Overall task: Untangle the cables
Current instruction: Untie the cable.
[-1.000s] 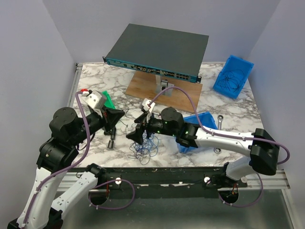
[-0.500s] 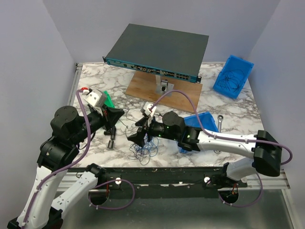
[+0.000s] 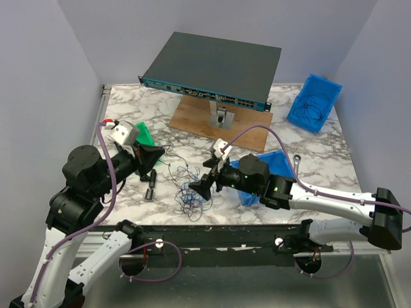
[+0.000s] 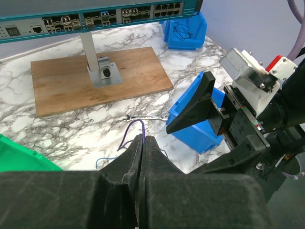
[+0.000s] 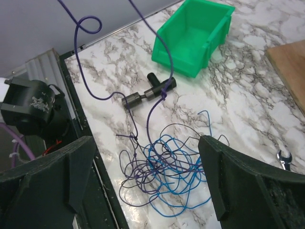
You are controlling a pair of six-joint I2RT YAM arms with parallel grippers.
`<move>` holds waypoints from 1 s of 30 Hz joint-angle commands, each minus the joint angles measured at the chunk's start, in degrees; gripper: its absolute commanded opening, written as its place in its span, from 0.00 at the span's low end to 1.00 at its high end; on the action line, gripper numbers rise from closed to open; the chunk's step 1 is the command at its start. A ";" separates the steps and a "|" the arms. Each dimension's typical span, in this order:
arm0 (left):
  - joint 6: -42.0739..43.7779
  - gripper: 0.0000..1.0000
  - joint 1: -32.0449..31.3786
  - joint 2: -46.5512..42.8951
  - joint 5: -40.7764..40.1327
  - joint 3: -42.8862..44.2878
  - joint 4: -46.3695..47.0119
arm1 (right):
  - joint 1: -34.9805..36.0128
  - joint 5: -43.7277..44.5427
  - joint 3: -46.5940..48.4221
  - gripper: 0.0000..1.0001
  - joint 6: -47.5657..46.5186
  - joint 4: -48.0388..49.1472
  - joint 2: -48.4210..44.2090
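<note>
The cables (image 3: 192, 197) lie as a loose tangle of thin blue, purple and dark wires (image 5: 174, 167) near the table's front edge. My left gripper (image 3: 153, 158) hangs above and to the left of the tangle, shut on one purple strand (image 4: 137, 128) that rises from between its jaws (image 4: 143, 139). That strand (image 5: 162, 71) runs from the heap up out of the right wrist view. My right gripper (image 3: 204, 185) stands open just right of the tangle, and its fingers (image 5: 81, 162) point left, well above the table, without touching the heap.
A network switch (image 3: 212, 64) stands on a wooden board (image 3: 192, 117) at the back. A green bin (image 3: 146, 133) is by the left gripper, with a blue bin (image 3: 273, 160) under the right arm and another holding wires (image 3: 314, 102) far right. Black connectors (image 5: 147, 91) and a wrench (image 3: 297, 157) lie on the marble.
My right gripper has drawn back a little to the right, and its jaws are still wide open. The left gripper has shifted slightly left, still shut on the purple strand.
</note>
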 commanded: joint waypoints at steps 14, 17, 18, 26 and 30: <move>-4.32 0.00 -0.24 2.80 4.88 -0.67 3.41 | 6.57 8.88 8.97 0.98 4.48 8.02 14.90; -4.33 0.00 -0.24 2.89 5.09 -0.97 3.55 | 6.81 11.31 7.16 0.96 5.82 11.89 14.88; -4.33 0.00 -0.24 2.87 5.21 -1.18 3.72 | 6.87 11.27 7.05 0.95 5.72 12.42 14.92; -4.49 0.00 -0.24 3.72 4.52 -2.15 4.44 | 7.06 12.12 6.59 0.69 4.96 12.96 14.42; -5.19 0.00 -0.24 4.09 4.69 -2.71 5.27 | 7.01 12.30 7.10 0.54 5.19 12.60 14.79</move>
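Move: The small knot in the purple cable hanging from my left hand is about 7 cm left of my open right hand, 4 cm farther out and roughly level with it. The tangle lies on the table some 22 cm beneath my right hand, 5 cm left and 1 cm ahead; the black tool is at the same depth, 22 cm left and 7 cm ahead. From my left hand the knot hangs some 13 cm below, 4 cm ahead and 5 cm to the right. I carry my right hand about 7 cm left towards the hanging loop and knot, sinking some 2 cm on the way, then raise it by nearly as much while its wide-open fingers close by a bit over a third around the hanging strands. My left hand keeps its pinch on the cable and eases about 2 cm right, tipping slightly down. ##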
